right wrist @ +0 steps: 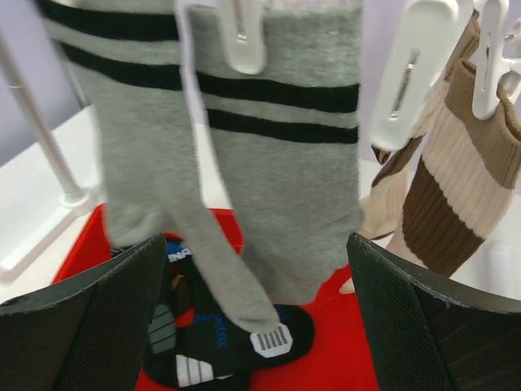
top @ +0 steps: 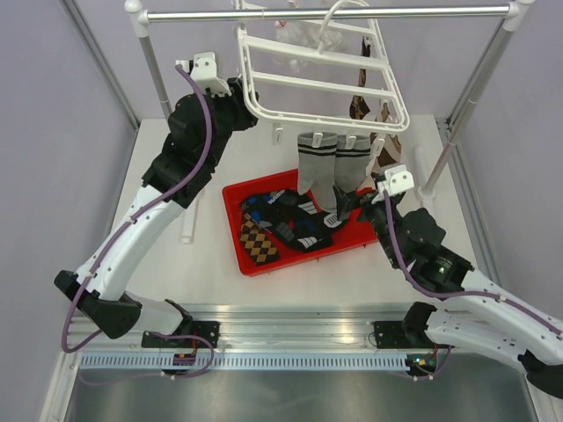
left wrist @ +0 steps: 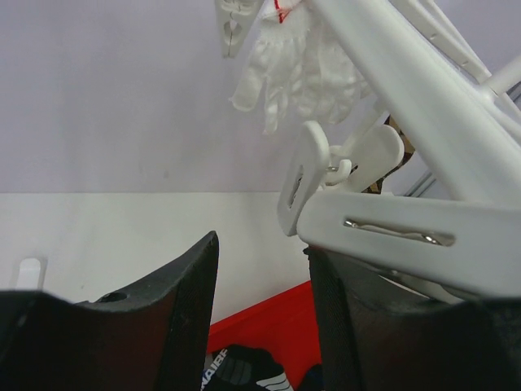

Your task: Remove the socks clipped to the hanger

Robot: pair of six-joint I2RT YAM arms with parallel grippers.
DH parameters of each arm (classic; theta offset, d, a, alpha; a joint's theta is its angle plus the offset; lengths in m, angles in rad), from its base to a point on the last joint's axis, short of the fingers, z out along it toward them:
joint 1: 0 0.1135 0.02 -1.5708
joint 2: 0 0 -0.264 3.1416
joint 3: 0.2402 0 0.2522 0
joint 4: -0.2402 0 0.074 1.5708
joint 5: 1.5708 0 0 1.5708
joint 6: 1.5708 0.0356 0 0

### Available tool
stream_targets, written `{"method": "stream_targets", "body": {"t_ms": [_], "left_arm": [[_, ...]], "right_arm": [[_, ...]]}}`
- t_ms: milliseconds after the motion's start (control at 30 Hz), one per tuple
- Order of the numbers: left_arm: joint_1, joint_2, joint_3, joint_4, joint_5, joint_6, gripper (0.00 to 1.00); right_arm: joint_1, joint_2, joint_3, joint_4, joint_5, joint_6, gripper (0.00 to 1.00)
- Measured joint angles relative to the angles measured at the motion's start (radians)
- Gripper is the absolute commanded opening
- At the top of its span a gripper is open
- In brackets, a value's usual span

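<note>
The white hanger (top: 317, 83) hangs from the rail. Two grey socks with black stripes (top: 318, 163) (right wrist: 269, 163) stay clipped at its front edge, and brown-cream striped socks (right wrist: 456, 195) at its right. My right gripper (top: 354, 204) (right wrist: 256, 244) is open wide just in front of the grey socks' lower ends, touching nothing. My left gripper (top: 249, 112) (left wrist: 262, 248) is at the hanger's left corner, jaws apart with nothing between them. A white clip (left wrist: 407, 232) lies over its right finger (left wrist: 358, 326). An argyle sock (top: 257, 239) and black socks (top: 299, 227) (right wrist: 220, 350) lie in the tray.
The red tray (top: 236, 195) sits under the hanger. The silver rail (top: 413, 12) and its posts (top: 479, 83) frame the back, with a stand foot (right wrist: 41, 236) by the tray. A white glove (left wrist: 297, 65) hangs from a rear clip.
</note>
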Motion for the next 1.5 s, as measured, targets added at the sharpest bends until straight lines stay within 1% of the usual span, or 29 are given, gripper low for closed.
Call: {"method": "stream_targets", "body": {"t_ms": [200,333,467,567,633,667,767,800,833,867,900,933,1000,1100,1200,1400,1500], "left_arm": [[0.010,0.023,0.042,-0.023,0.025,-0.002,0.53],[0.018,0.037,0.060,-0.035,0.034,-0.003,0.53],[0.028,0.043,0.070,-0.049,0.048,-0.005,0.53],[0.035,0.043,0.071,-0.051,0.053,-0.007,0.53],[0.040,0.044,0.076,-0.053,0.059,-0.009,0.53],[0.041,0.045,0.077,-0.054,0.063,-0.009,0.53],[0.047,0.051,0.086,-0.057,0.073,-0.010,0.53],[0.048,0.054,0.089,-0.058,0.075,-0.011,0.53],[0.049,0.057,0.092,-0.059,0.077,-0.013,0.54],[0.049,0.058,0.092,-0.060,0.080,-0.013,0.54],[0.050,0.059,0.092,-0.064,0.086,-0.014,0.55],[0.050,0.059,0.092,-0.068,0.097,-0.016,0.56],[0.051,0.059,0.092,-0.073,0.124,-0.021,0.57],[0.051,0.053,0.081,-0.074,0.186,-0.034,0.63],[0.051,0.025,0.038,-0.075,0.261,-0.048,0.69],[0.050,-0.076,-0.080,-0.088,0.365,-0.061,0.74],[0.050,-0.137,-0.118,-0.111,0.406,-0.063,0.75]], "right_arm": [[-0.192,0.086,0.016,-0.003,-0.158,0.034,0.95],[-0.349,0.104,0.016,-0.009,-0.351,0.081,0.95],[-0.460,0.106,0.016,0.003,-0.551,0.126,0.95],[-0.510,0.119,0.011,0.050,-0.698,0.169,0.92],[-0.521,0.130,-0.007,0.097,-0.764,0.195,0.85],[-0.522,0.134,-0.019,0.118,-0.793,0.211,0.81],[-0.521,0.149,-0.055,0.164,-0.867,0.251,0.56],[-0.521,0.151,-0.063,0.173,-0.880,0.262,0.41],[-0.521,0.150,-0.070,0.182,-0.889,0.270,0.34],[-0.520,0.146,-0.074,0.185,-0.893,0.279,0.15],[-0.515,0.140,-0.075,0.186,-0.892,0.281,0.05],[-0.509,0.133,-0.075,0.185,-0.889,0.286,0.01],[-0.489,0.116,-0.075,0.181,-0.872,0.292,0.01],[-0.448,0.094,-0.071,0.174,-0.846,0.285,0.01],[-0.393,0.093,-0.050,0.158,-0.808,0.270,0.01],[-0.205,0.122,0.017,0.111,-0.661,0.199,0.01],[-0.143,0.145,0.040,0.096,-0.602,0.169,0.01]]}}
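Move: The nearer grey striped sock hangs about 5 cm ahead of my open right hand and 2 cm to its left, roughly level with it; its pair hangs some 7 cm farther left. An empty peg is about 5 cm ahead, 4 cm right and 8 cm up. The brown-and-beige sock is about 11 cm ahead and 7 cm right. From my left hand, that nearer grey sock is some 10 cm back, 20 cm right and 10 cm lower. I reach about 6 cm forward into the grey socks with my right hand, dipping slightly, then swing left while turning some 25 degrees counter-clockwise and pinch both below their pegs. Still gripping, I pull back and left about 8 cm, rising a little. My left hand waits at the hanger's left corner, then draws back, down and right, turning clockwise and opening wider. ##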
